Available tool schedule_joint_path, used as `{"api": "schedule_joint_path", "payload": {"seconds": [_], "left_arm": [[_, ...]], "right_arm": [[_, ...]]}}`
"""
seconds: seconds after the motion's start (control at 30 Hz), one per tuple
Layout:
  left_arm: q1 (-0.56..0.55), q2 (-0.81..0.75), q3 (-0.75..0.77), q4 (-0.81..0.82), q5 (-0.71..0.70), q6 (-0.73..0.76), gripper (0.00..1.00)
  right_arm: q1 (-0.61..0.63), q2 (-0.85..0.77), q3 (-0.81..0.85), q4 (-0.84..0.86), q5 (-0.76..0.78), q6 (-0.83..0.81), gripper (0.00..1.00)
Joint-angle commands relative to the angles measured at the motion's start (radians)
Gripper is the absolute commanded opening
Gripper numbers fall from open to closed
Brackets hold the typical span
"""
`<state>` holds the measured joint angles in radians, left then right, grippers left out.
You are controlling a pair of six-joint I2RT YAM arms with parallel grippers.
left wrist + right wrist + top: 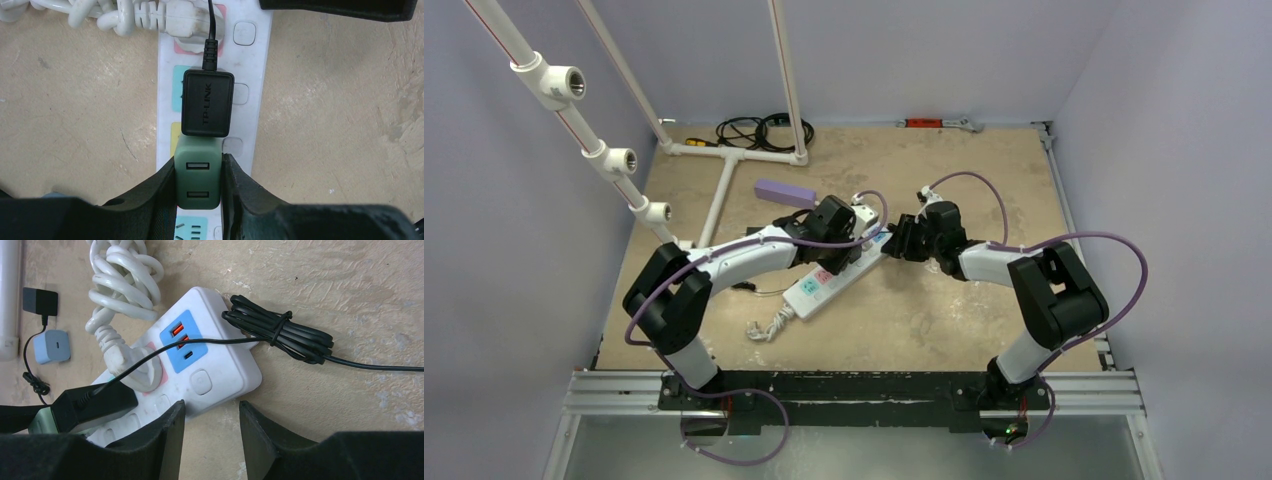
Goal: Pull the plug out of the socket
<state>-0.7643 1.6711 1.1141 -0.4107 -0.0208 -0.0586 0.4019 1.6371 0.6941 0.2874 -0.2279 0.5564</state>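
The socket, a long white power strip point(819, 290), lies slanted mid-table. A green two-port USB plug point(197, 177) sits in the strip point(252, 115), just below a black TP-LINK adapter point(206, 102). My left gripper point(200, 159) is shut on the green plug, one finger on each side. My right gripper point(211, 407) is open at the strip's switch end point(225, 375). Its left finger overlaps the strip's edge and its right finger is over bare table. In the top view the two grippers point(856, 243) point(894, 243) nearly meet over the strip.
A white plug point(185, 22) and a coiled white cord point(125, 280) occupy the strip's end. A bundled black cord point(280, 332) lies beside it. A small blue charger point(51, 346), a purple box point(784, 192) and a white pipe frame point(724, 180) stand to the far left.
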Motion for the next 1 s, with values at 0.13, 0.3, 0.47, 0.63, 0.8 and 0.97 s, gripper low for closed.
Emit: {"api": "schedule_joint_path", "payload": {"seconds": [0.13,0.3,0.47,0.63,0.8,0.97], "left_arm": [[0.036,-0.063,0.013,-0.036,0.041,0.007,0.00],[0.063,-0.073,0.016,-0.041,0.085,0.004,0.00],[0.075,-0.067,0.021,-0.054,0.108,0.009,0.00],[0.083,-0.078,0.029,-0.066,0.113,0.020,0.00],[0.181,-0.190,0.015,-0.037,0.167,0.025,0.00],[0.283,-0.296,-0.024,-0.022,0.003,0.022,0.00]], "right_arm": [[-0.008,0.043,-0.002,-0.094,0.071,-0.044,0.45],[-0.008,0.044,-0.001,-0.094,0.071,-0.044,0.45],[-0.009,0.044,-0.001,-0.094,0.070,-0.044,0.45],[-0.010,0.045,-0.001,-0.096,0.070,-0.044,0.45],[-0.009,0.044,-0.001,-0.094,0.070,-0.044,0.45],[-0.009,0.044,0.000,-0.096,0.069,-0.047,0.45]]}}
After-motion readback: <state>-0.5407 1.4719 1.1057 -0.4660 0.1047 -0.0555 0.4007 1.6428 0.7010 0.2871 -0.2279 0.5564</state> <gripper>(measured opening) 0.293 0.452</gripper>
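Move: The left hand grips the green plug; its yellow socket lies straight below, about 3 cm down. The black adapter is some 3 cm ahead and 3 cm right of the left hand; the blue cube lies about 12 cm left and 1 cm ahead, 5 cm lower. From the right hand at the strip's far end, that socket is roughly 11 cm left, 4 cm back and 2 cm lower. Keeping its grip, the left hand pulls the green plug about 6 cm up and left, speeding up, slightly forward. ##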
